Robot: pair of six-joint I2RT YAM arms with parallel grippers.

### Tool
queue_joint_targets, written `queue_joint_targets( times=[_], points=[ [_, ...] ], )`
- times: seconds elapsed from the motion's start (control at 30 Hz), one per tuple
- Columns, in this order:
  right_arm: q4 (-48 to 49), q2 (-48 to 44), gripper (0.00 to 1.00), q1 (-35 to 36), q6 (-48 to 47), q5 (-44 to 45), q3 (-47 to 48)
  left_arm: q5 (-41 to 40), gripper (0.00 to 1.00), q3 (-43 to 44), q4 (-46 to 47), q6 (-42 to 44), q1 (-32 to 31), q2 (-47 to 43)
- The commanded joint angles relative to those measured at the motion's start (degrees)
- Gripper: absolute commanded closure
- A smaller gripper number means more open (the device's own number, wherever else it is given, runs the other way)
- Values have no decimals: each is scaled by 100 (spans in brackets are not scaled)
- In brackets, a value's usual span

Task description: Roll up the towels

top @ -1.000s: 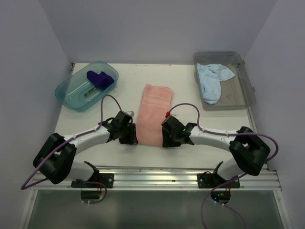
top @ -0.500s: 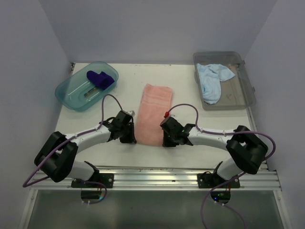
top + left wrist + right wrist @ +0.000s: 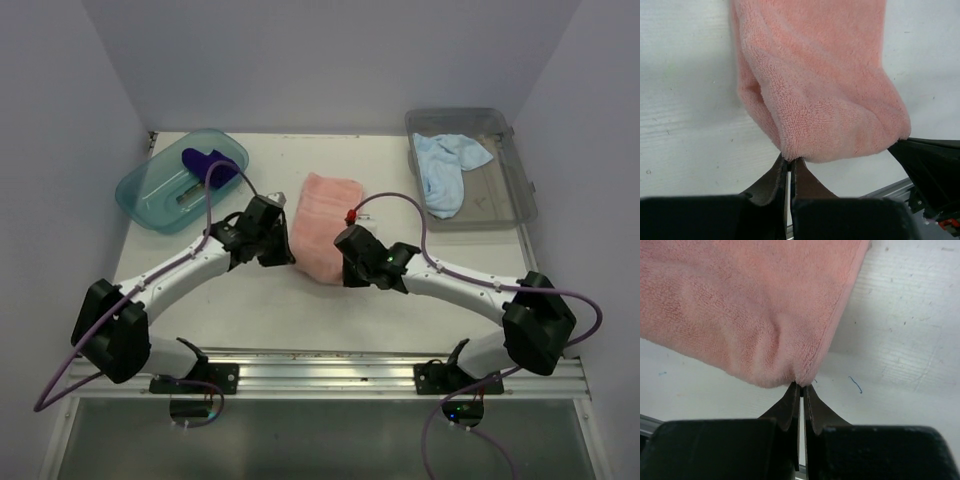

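Observation:
The salmon pink towel lies in the middle of the table, its near end folded up and back over itself. My left gripper is shut on the towel's near left corner. My right gripper is shut on the near right corner. Both hold that near edge lifted. The dark purple towel lies bunched in the teal tub at the back left. The light blue towel lies crumpled in the clear grey bin at the back right.
The teal tub stands close behind my left arm. The grey bin stands at the table's right edge. Grey walls close the table on three sides. A metal rail runs along the near edge.
Both grippers have moved away from the near edge toward the back, carrying the pink towel's near end up and over itself. The towel now looks shorter.

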Motion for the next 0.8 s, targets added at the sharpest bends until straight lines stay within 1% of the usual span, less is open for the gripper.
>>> queue_joint_targets(
  times=[0.0,0.23,0.5,0.63,0.77],
  points=[
    [-287,26,100,-88,-292,562,512,-212,100,641,-475,-165,47,274],
    [-305,544,100,-351,-485,571,1074,-134,100,1406,-669,-139,327,1074],
    [-174,1116,100,-817,-617,378,1488,42,100,1828,-529,71,688,1690],
    [-139,1538,100,-1055,-661,185,1769,139,100,2180,-494,186,838,2277],
    [-86,1898,100,-1204,-723,211,1980,139,100,2356,-380,195,934,2683]
  ],
)
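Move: Both hands hold the near corners of the peach towel, about 12 cm apart and some 8 cm above the table. From the left hand, the middle of the towel's flat part lies about 20 cm ahead, 8 cm to the right and 9 below; from the right hand about 22 ahead, 5 to the left and 7 below. The rolled purple towel is about 35 ahead and 21 left of the left hand; the blue towel is roughly 37 ahead and 25 right of the right. Forward in a low arc, both hands together carry the pinched near edge about 10 cm out over the lying part of the peach towel. They rise a cm or two at first, then sink towards its surface, fingers staying shut on the corners. The left wrist turns slightly counter-clockwise and tips down, the right turns slightly clockwise. ##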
